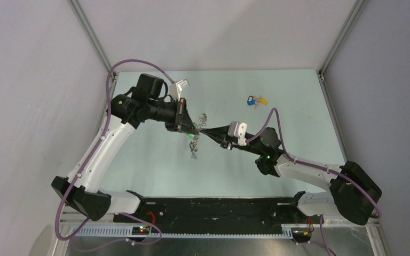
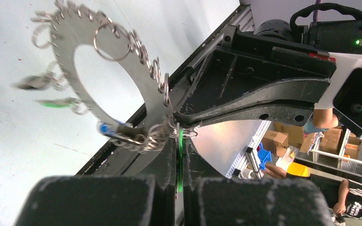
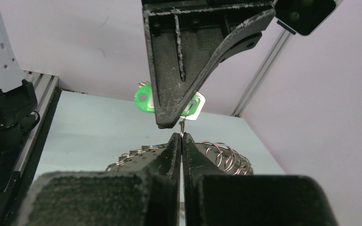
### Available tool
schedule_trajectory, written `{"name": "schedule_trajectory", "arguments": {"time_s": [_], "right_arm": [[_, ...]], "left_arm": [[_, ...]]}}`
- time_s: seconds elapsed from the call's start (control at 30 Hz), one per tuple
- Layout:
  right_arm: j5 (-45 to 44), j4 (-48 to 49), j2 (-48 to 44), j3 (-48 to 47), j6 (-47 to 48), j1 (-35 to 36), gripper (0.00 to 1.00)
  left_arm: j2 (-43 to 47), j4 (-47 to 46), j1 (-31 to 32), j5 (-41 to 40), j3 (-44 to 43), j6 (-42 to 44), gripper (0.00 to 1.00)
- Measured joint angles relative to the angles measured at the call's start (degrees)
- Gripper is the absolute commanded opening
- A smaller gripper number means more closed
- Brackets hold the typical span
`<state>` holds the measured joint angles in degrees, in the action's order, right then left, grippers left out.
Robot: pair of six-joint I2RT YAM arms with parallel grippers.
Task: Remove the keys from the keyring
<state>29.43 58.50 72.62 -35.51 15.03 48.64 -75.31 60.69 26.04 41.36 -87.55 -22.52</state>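
Note:
The keyring (image 2: 73,28), a flat grey toothed ring, hangs in the air between both arms and carries many small split rings (image 3: 221,155). My left gripper (image 2: 179,131) is shut on a green-headed key (image 3: 143,100) at the ring's rim. From the opposite side, the tips of my right gripper (image 3: 182,135) are shut on a thin wire ring just below that key, with the keyring (image 3: 139,157) lying edge-on behind them. A blue-headed key (image 2: 106,128) and a blurred green one (image 2: 54,102) dangle from the rim. Both grippers (image 1: 197,130) meet above the table's middle.
A separate small bunch of blue- and yellow-headed keys (image 1: 257,100) lies on the pale table towards the back right. Grey walls close in the left, back and right sides. The black rail (image 1: 208,208) with the arm bases runs along the near edge.

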Motion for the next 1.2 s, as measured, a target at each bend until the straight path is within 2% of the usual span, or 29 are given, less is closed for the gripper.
{"name": "schedule_trajectory", "arguments": {"time_s": [0.4,0.5,0.73,0.83,1.0,1.1,1.2], "right_arm": [[3.82,8.46,-0.02,1.44,-1.84,-0.07,0.0],[4.57,12.87,1.95,1.4,-3.48,-0.07,0.0],[4.92,16.57,4.59,0.92,-7.61,-0.2,0.0],[4.39,17.14,4.11,0.94,-9.53,-0.72,0.0],[0.48,14.62,-0.96,2.56,-11.61,-3.04,0.0],[-3.82,9.29,-7.32,5.03,-11.15,-4.31,0.0],[-8.07,1.77,-13.51,6.16,-9.99,-5.44,0.0]], "left_arm": [[0.11,-0.15,-0.15,2.47,1.77,0.04,0.0],[-0.07,-0.17,-0.02,2.49,2.38,0.07,0.0],[-0.59,-0.2,0.37,1.03,2.43,0.61,0.0],[-0.42,-0.2,0.46,-3.06,2.43,1.25,0.0],[1.11,-0.17,0.44,-16.96,2.43,2.29,0.0],[1.38,-0.55,0.42,-25.86,2.45,2.6,0.0],[0.22,-2.93,0.39,-30.53,2.8,2.36,0.0]]}}
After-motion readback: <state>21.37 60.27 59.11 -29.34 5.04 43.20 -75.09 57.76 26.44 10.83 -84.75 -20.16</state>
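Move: Green-tagged key already in the left fingers, keyring hanging from the shut right fingers: its middle is about 1 cm ahead of the left hand, 3 cm to the right and 8 cm below. From the right hand, the keyring's middle is level fore and aft, about 1 cm left and 6 cm down; a blue-tagged key hangs on it, some 4 cm back, 2 cm left and 10 cm below that hand. Easing back and up about 2 cm, the right hand keeps its pinch on the keyring's wire while the left, still gripping the green-tagged key, sinks slightly. Then they part quickly: the left swings forward, left and down, roughly 9 cm, turning some 25 degrees; the right goes about 7 cm right and still rises, tilting and finally turning clockwise. Both grippers stay shut. ##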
